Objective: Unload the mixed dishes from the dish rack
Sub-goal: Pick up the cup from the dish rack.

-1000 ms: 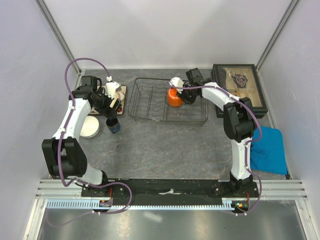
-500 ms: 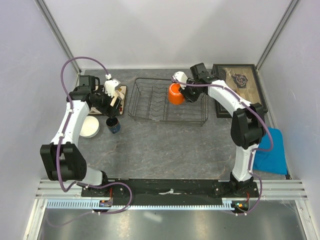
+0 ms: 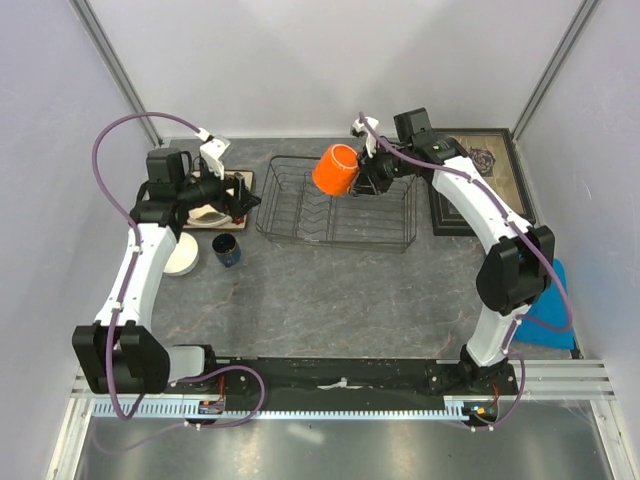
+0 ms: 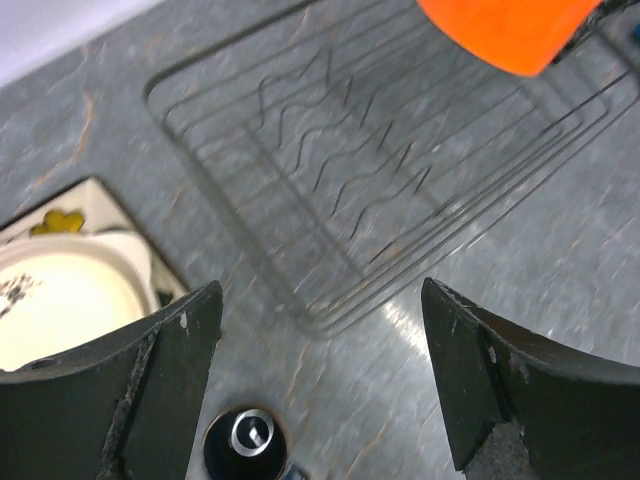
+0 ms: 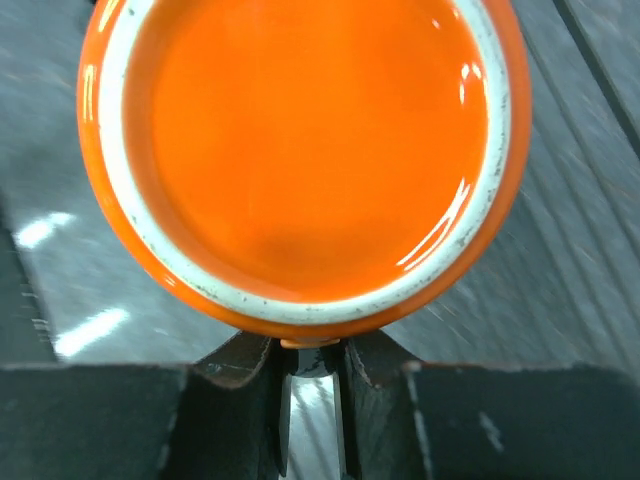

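My right gripper (image 3: 362, 172) is shut on the handle of the orange cup (image 3: 337, 170). The cup hangs tilted above the back of the dark wire dish rack (image 3: 335, 222). The right wrist view looks straight at the cup's underside, with the gripper (image 5: 315, 355) pinching the handle below it. My left gripper (image 3: 243, 197) is open and holds nothing, just left of the rack (image 4: 380, 170). In the left wrist view the dark blue mug (image 4: 248, 440) stands below its gripper (image 4: 320, 380).
A cream bowl (image 4: 60, 300) sits on the square flowered plate (image 3: 240, 180) left of the rack. The mug (image 3: 227, 250) and a white bowl (image 3: 180, 253) stand nearer to me. A black lidded box (image 3: 490, 150) is at the back right, a blue cloth (image 3: 550, 300) at the right edge.
My right gripper has lifted the orange cup up out of the rack and tipped it on its side. My left gripper has risen away from the dark blue mug.
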### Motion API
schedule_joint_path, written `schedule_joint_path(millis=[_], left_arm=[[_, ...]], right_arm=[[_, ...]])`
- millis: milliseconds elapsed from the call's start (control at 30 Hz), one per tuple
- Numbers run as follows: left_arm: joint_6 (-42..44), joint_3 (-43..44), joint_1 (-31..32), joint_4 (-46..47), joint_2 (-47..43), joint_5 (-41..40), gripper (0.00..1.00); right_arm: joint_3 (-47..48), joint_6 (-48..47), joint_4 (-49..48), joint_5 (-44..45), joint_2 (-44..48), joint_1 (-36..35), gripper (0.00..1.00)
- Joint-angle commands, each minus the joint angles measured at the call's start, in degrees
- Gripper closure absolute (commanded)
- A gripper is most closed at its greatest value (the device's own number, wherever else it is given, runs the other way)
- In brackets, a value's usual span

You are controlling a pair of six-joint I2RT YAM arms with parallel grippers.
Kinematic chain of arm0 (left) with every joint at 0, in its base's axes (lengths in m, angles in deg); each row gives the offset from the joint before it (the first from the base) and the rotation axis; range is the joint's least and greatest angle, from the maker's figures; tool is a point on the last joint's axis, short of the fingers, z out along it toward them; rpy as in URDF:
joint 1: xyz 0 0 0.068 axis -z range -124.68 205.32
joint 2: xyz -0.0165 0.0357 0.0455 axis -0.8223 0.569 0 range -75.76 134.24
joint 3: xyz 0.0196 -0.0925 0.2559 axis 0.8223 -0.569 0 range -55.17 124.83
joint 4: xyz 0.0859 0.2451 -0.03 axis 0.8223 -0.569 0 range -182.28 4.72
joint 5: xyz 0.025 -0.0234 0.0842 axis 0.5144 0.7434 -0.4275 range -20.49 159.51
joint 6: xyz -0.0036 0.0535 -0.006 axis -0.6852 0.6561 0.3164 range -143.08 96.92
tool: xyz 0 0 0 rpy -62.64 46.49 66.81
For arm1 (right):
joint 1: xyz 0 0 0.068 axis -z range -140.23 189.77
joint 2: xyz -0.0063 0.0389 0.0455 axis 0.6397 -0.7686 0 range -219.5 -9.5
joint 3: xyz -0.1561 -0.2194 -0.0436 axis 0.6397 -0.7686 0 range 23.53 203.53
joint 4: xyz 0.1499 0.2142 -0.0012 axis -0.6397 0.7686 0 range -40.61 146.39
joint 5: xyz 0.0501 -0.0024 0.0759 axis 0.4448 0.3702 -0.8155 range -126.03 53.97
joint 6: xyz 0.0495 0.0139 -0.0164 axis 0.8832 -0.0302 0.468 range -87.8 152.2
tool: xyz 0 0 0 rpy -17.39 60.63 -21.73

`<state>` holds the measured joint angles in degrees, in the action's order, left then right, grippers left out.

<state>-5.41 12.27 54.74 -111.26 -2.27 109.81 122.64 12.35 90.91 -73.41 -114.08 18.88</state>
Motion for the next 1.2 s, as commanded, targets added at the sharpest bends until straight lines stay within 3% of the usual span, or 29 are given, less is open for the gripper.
schedule_joint_path(millis=[0, 133, 167, 267, 400, 500, 867, 1167], left_arm=[[-10.71, -3.36, 3.03, 14.01, -3.35, 3.74, 0.13], [-15.81, -6.96, 4.44, 22.34, -5.64, 3.48, 0.14], [-16.78, -7.49, 4.79, 23.94, -6.43, 3.13, 0.14], [-21.88, -10.22, 5.85, 31.15, -8.1, 0.41, 0.15], [-28.47, -10.75, 6.38, 37.39, -8.46, -0.92, 0.16], [-33.39, -10.4, 7.25, 41.44, -8.19, -1.27, 0.16], [-40.17, -6.1, 14.72, 46.28, -3.02, -4.78, 0.17], [-42.37, -2.75, 15.52, 46.28, 0.15, -4.61, 0.18]], right_arm=[[2.5, 11.75, -8.02, -17.7, 5.69, 0.23, 1.0], [-0.93, 19.67, -18.62, -22.45, 7.8, 0.32, 1.0], [-1.81, 25.51, -21.1, -23.6, 8.24, 0.23, 1.0], [-6.2, 35.46, -34.53, -27.56, 10.26, 0.23, 1.0], [-15.67, 60.81, -64.7, -30.11, 11.76, 0.23, 1.0], [-18.51, 67.13, -73.66, -30.29, 11.94, 0.14, 1.0], [-21.24, 70.75, -78.69, -29.76, 12.46, -1.44, 1.0], [-22.56, 70.66, -78.96, -29.59, 13.25, -3.72, 1.0]])
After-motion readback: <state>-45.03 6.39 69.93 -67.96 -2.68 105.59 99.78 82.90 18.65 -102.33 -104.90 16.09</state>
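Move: The orange cup hangs by its handle in my right fingers, over the dish rack. From my open left hand it is some 20 cm to the right, 6 cm ahead and slightly lower. The rack's middle lies about 19 cm right of my left hand, 8 cm ahead and 21 cm down; the blue cup is 6 cm left, 7 cm back, and the plates 10 cm left, 7 cm ahead, both on the table. From my right hand, my left gripper is about 25 cm left and 4 cm back. I bring my two hands together above the rack. My right hand keeps its pinch on the orange cup's handle and lifts about 13 cm while drawing back and left, rolling some 45 degrees so the cup's mouth swings up towards my left gripper. My left hand, fingers still wide open, goes right and up about 11 cm each way towards the cup, its fingers tilting up to about level. ##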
